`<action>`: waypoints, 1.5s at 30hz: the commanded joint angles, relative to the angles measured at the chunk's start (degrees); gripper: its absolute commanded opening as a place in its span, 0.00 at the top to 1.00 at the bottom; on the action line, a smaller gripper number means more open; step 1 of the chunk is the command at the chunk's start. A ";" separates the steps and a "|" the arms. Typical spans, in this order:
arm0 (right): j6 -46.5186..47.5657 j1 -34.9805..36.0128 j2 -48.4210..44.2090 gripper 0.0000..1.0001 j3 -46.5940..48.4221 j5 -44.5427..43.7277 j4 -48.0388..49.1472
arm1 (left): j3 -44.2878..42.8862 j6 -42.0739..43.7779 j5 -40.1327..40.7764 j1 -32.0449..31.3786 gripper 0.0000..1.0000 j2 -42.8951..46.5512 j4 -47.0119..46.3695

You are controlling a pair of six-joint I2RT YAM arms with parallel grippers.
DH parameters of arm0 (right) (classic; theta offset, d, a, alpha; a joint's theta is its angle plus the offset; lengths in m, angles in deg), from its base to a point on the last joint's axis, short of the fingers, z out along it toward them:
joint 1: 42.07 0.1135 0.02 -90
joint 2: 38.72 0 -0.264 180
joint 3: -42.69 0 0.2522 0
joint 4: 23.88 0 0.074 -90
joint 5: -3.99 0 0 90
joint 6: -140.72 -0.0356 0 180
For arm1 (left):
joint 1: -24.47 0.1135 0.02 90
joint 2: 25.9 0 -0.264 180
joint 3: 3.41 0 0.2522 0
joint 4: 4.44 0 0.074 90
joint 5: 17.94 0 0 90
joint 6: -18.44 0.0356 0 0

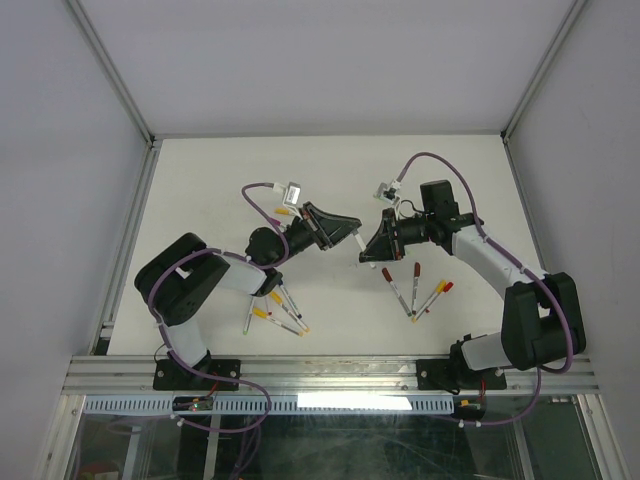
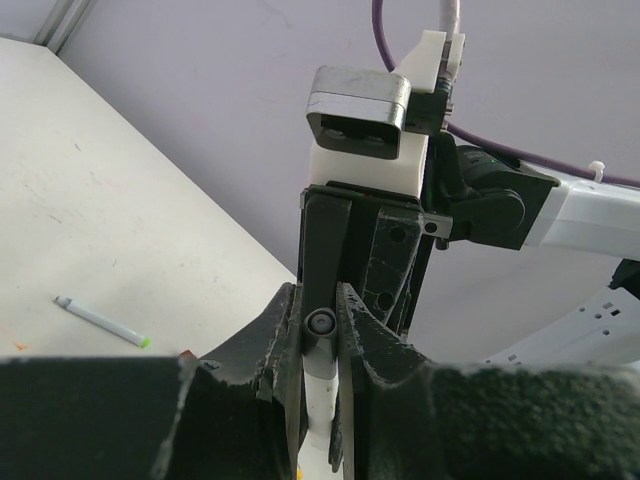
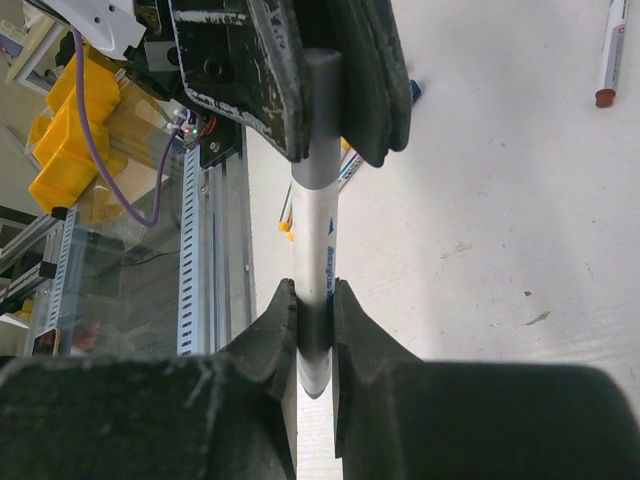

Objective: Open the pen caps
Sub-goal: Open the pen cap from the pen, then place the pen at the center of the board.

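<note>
One white-barrelled pen [image 1: 358,240] hangs in the air between both grippers above the middle of the table. My left gripper [image 2: 320,300] is shut on the pen's grey end [image 2: 320,325]. My right gripper [image 3: 315,300] is shut on the other end of the barrel [image 3: 318,230], with the left gripper's fingers [image 3: 265,90] straight ahead of it. In the top view the two grippers [image 1: 352,232] [image 1: 365,250] face each other tip to tip. I cannot tell whether a cap sits inside either grip. Red pen caps [image 1: 386,272] and yellow pen caps [image 1: 262,313] show on pens lying on the table.
Three red-capped pens [image 1: 415,290] lie below the right gripper. Several yellow-capped pens [image 1: 280,312] lie by the left arm's elbow. A pen with a green tip [image 2: 100,322] lies on the table in the left wrist view. A metal rail [image 1: 330,372] runs along the near edge.
</note>
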 commanded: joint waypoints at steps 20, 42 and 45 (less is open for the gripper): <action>4.90 1.17 2.24 1.00 3.70 -1.86 -3.17 | -10.35 4.67 12.20 13.30 1.00 9.17 3.41; 2.44 1.17 4.01 1.00 3.43 -52.27 -8.87 | 6.39 3.16 12.37 14.74 1.00 29.37 22.50; -1.12 1.39 7.45 1.00 4.71 -57.56 -6.91 | 8.32 2.04 11.44 14.71 1.00 29.27 22.91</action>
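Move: Both hands already grip one grey-white pen. Its cap is in the left fingers, and the right hand's grip on the body lies about 6 cm back, 3 right and 5 below them. From the right hand the cap is 6 cm ahead, 3 left and 5 up. On the table about 20 cm below the left hand, the purple pen lies 8 cm ahead and 16 left, and the yellow one 11 ahead and 13 left. Left hand pulls the cap some 15 cm leftward, rising then sinking; right hand lowers the pen rightward, turning it. ##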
